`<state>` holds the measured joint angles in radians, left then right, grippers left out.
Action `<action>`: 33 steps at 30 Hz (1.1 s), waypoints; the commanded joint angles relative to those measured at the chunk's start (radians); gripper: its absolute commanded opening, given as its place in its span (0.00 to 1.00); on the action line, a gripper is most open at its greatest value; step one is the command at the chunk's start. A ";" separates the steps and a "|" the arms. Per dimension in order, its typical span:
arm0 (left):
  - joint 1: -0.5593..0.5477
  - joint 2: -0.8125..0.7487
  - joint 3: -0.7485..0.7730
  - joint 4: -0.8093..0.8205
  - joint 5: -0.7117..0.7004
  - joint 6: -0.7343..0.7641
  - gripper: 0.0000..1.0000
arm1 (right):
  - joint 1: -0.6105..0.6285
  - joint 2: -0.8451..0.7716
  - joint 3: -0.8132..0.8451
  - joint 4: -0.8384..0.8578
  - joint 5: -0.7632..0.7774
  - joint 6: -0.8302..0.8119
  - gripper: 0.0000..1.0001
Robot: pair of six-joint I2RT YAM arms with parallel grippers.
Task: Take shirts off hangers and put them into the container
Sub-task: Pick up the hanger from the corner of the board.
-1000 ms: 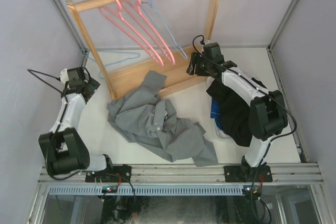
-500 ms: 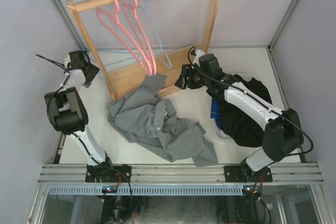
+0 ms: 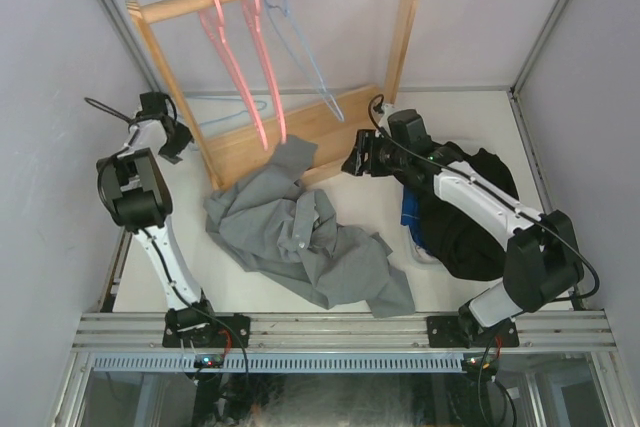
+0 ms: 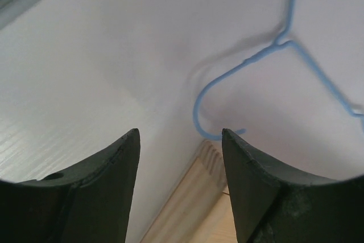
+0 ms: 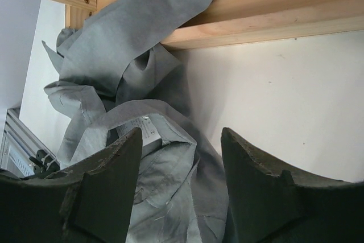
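Observation:
A grey shirt [image 3: 300, 237] lies crumpled on the table, one sleeve draped over the wooden rack's base. A black shirt [image 3: 462, 217] and a bit of blue plaid shirt [image 3: 410, 212] are piled on the container [image 3: 423, 251], which is mostly hidden. Two pink hangers [image 3: 262, 77] and a light-blue wire hanger [image 3: 305, 52] hang bare on the rack's top bar. Another blue wire hanger [image 4: 273, 49] lies on the table behind the base. My left gripper [image 3: 170, 139] [image 4: 179, 135] is open just short of its hook. My right gripper [image 3: 355, 159] [image 5: 181, 132] is open over the grey shirt [image 5: 142, 157].
The wooden rack [image 3: 400, 17] stands across the back of the table; its base board [image 5: 273, 9] runs just beyond my right fingers, and its left foot [image 4: 193, 209] sits under my left ones. Grey walls close in both sides.
My left arm has swung back to the rack's left post and its jaws have narrowed. My right gripper has moved back, toward the grey shirt. The pink hangers have swung.

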<state>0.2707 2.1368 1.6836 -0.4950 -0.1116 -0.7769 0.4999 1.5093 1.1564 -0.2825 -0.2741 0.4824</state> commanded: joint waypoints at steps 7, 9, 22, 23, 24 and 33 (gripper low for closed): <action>0.007 0.093 0.115 -0.058 -0.005 0.021 0.63 | -0.042 0.004 0.004 -0.003 -0.060 0.030 0.57; 0.007 0.105 0.136 -0.058 0.001 0.022 0.63 | -0.044 0.010 0.001 -0.005 -0.070 0.032 0.57; -0.008 0.272 0.439 -0.302 -0.007 0.089 0.54 | -0.064 0.050 -0.014 0.010 -0.115 0.067 0.56; -0.008 0.285 0.459 -0.314 -0.003 0.090 0.50 | -0.064 0.049 -0.014 0.011 -0.112 0.068 0.56; -0.008 0.298 0.481 -0.328 -0.001 0.090 0.47 | -0.066 0.048 -0.014 0.011 -0.113 0.069 0.56; -0.011 0.336 0.536 -0.392 0.012 0.100 0.42 | -0.071 0.045 -0.015 0.020 -0.122 0.077 0.56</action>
<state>0.2653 2.4439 2.1483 -0.8265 -0.1184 -0.7029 0.4332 1.5673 1.1366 -0.3023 -0.3779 0.5415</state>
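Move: The left hand hovers just short of the hook of the blue hanger lying on the board, about 4 cm ahead, 2 cm right and 4 cm below. The end of the rack's wooden foot is some 2 cm ahead, 3 cm right and 4 cm below the left hand. From the right hand the hook lies roughly 18 cm ahead, 39 cm left and 16 cm below. Left hand sinks about 3 cm and eases 2 forward towards the hook, fingers partly closing; right lowers 3. ##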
